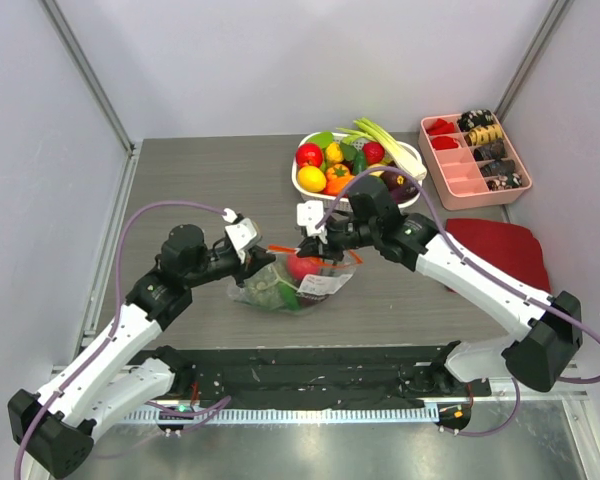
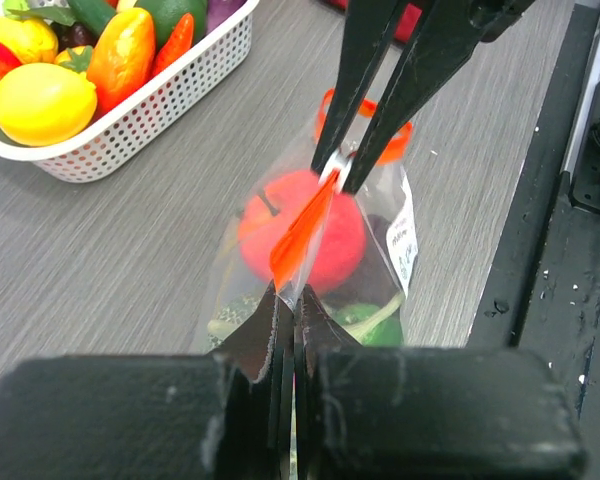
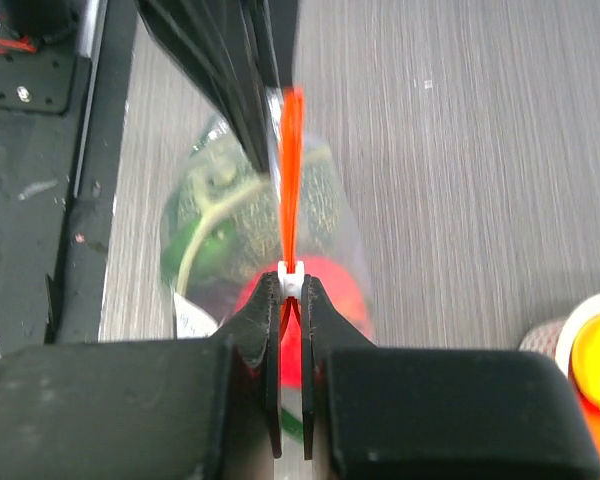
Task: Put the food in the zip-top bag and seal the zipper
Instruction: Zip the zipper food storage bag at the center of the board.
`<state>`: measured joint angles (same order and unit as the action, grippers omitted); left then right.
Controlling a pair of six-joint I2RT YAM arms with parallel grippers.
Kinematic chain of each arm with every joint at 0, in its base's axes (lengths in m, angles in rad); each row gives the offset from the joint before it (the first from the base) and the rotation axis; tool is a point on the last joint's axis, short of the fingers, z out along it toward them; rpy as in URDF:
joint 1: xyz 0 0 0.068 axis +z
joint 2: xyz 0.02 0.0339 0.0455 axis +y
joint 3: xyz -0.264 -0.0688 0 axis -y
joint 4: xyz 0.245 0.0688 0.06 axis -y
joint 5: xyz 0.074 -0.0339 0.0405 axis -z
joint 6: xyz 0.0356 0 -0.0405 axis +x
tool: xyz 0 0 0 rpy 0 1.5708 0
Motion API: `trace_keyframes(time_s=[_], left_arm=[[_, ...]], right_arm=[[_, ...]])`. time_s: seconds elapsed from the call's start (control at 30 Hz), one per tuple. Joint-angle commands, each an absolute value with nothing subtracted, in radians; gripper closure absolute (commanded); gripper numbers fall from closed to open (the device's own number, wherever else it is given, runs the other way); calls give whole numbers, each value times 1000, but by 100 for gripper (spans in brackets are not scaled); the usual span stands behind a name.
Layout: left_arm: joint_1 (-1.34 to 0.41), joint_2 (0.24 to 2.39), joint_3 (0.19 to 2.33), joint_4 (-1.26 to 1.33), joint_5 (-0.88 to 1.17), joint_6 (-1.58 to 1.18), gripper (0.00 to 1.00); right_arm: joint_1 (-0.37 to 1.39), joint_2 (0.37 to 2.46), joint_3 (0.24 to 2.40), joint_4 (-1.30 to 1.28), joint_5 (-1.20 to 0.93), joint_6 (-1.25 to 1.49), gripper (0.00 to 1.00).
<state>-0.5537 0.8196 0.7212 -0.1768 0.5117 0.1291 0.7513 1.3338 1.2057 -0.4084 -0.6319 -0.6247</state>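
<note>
The zip-top bag (image 1: 292,286) is held up over mid-table with food inside: a round red fruit (image 2: 342,250), a grey-green broccoli-like head (image 3: 227,195) and a dark green cucumber (image 2: 378,326). Its orange-red zipper (image 2: 302,228) is stretched taut between my two grippers. The left gripper (image 2: 292,298) is shut on one end of the strip. Part way along it, my right gripper (image 3: 292,281) is shut on the zipper's small white slider. In the top view the left gripper (image 1: 263,256) and right gripper (image 1: 311,246) meet just above the bag.
A white basket (image 1: 302,184) of more toy produce stands behind the bag. To the far right are a pink divided tray (image 1: 463,172) and a dark red cloth (image 1: 496,246). A black mat (image 1: 300,366) runs along the near edge.
</note>
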Motion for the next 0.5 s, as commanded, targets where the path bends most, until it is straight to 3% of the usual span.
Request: trace_keyframes(time_s=[0.0,0.47], left_arm=[[-523,772,738,-133,460,104,100],[-471,744,733,-182,302,55,100]], right_arm=[[667,1282,1175,-537,-577,-689,99],[517,1244,1106,-690,-555,-834,99]])
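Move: The right hand, pinching the white slider, is drawing it toward the zip's far right end, about 11 cm to its right, 2 cm back and 5 cm lower. The red tomato in the bag lies some 8 cm below it, 3 cm back and 1 cm left; the vegetable basket's middle is 20 cm ahead and 13 cm right. From the left hand, holding the zip's left corner, that right end is roughly 20 cm right, level fore and aft, 4 cm lower. Right hand, slider pinched, draws it about 7 cm right and downward along the zip; left keeps its corner, easing left. ##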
